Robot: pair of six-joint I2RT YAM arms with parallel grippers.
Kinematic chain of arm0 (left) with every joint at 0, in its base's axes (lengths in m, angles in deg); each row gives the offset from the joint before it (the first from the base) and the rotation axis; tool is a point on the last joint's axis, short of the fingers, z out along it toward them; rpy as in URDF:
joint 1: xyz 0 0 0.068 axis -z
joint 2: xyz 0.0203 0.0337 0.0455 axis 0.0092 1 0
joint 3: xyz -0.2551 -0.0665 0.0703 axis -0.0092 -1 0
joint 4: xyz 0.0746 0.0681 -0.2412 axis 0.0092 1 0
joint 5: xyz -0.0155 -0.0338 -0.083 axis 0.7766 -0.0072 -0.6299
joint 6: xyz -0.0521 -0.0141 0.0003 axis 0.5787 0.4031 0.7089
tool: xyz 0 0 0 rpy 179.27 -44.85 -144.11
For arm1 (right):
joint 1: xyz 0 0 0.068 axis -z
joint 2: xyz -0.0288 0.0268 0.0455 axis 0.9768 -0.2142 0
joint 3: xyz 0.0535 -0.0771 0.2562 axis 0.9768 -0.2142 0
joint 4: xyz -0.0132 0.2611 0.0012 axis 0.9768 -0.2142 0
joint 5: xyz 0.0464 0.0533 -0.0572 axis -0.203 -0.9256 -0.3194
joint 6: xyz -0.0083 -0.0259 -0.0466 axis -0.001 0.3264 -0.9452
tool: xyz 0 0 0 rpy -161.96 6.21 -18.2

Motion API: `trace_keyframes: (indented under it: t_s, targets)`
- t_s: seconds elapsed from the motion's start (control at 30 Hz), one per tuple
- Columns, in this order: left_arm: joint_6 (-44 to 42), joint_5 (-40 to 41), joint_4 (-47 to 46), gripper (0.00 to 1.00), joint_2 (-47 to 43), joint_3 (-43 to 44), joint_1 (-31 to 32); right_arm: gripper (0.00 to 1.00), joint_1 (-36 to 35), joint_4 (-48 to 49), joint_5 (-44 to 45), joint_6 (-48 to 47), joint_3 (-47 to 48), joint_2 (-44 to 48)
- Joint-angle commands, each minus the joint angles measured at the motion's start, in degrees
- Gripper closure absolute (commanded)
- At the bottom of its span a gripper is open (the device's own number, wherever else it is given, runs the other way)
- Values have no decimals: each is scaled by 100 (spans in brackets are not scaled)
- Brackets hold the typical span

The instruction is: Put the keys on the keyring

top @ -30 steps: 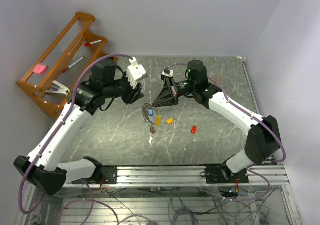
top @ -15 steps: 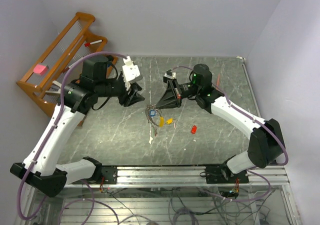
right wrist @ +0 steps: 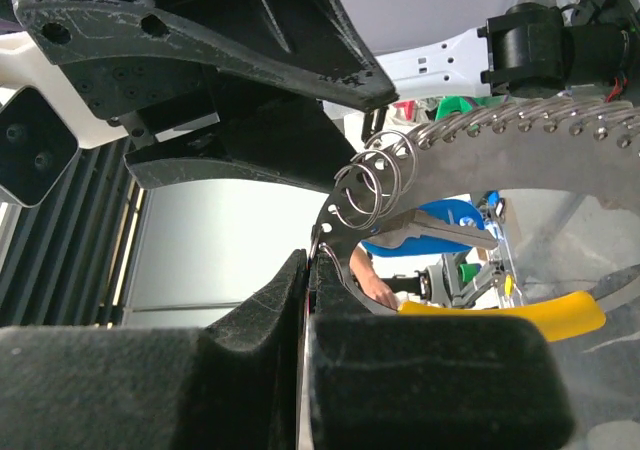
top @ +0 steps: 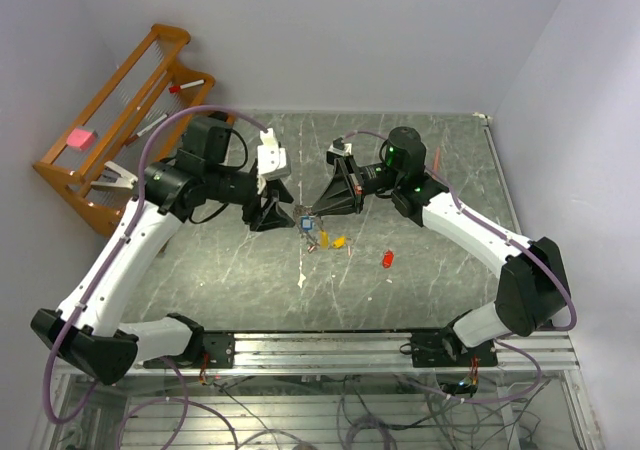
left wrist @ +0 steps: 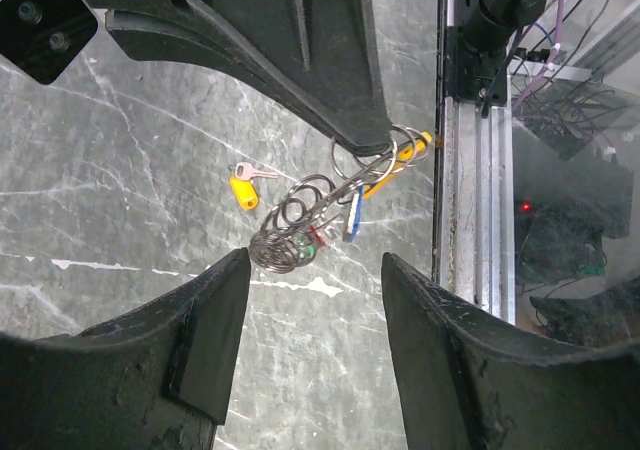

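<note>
My right gripper (top: 317, 211) is shut on the keyring (top: 306, 224), a bunch of silvery wire loops held well above the table. In the left wrist view the keyring (left wrist: 330, 205) hangs from the right fingers (left wrist: 340, 100) with a blue key (left wrist: 354, 213), a green and red tag (left wrist: 308, 252) and the yellow curved piece (left wrist: 405, 160). My left gripper (top: 276, 212) is open and empty, just left of the ring (left wrist: 315, 315). The right wrist view shows the shut jaws (right wrist: 308, 265) pinching the ring (right wrist: 370, 182). A yellow key (top: 338, 241) and a red key (top: 387, 259) lie on the table.
A wooden rack (top: 120, 120) with markers and a pink note stands at the back left. White scraps (top: 302, 280) lie near the front. A thin orange-red pencil (top: 437, 160) lies at the back right. The metal rail (top: 400, 345) runs along the near edge.
My left gripper has swung down and right, closer to the keyring. The right gripper still holds the ring, and the hanging keys now sit higher and more bunched.
</note>
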Motion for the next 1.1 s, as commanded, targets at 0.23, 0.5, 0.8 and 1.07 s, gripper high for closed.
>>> trace_keyframes:
  t_s: [0.23,0.5,0.8,1.07]
  targets:
    - [-226,-394,-451,33,310,-76,33,100,-29,73,-112,80,170,199]
    - [-203,-1088,-634,43,480,-109,178,100,-90,271,-80,232,170,185]
    - [-440,-1104,-320,67,436,-191,228,100,-82,739,-67,556,109,133]
    - [-181,-1199,-448,93,397,-204,231,100,-82,872,-10,657,116,95]
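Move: The coil-bound edge of the hanging keyring is what the left hand goes for: about 4 cm to its right, 1 cm back and 2 cm below its open fingers. The blue key tag hangs roughly 4 cm right, 3 cm back and 3 cm lower; the keyring's yellow grip is some 7 cm right, 5 cm back and 5 cm below. From the right hand, that coil edge lies about 2 cm left, 1 cm back and 3 cm down. The keyring's wire coils come between the left fingers, which drift forward and down a centimetre, then go about 2.5 cm right and 2.5 cm back, turning some 10 degrees clockwise, and close from wide open to pinch the coils beside the right fingertips. The right hand keeps its pinch on the keyring, lifting about 1 cm late on. ##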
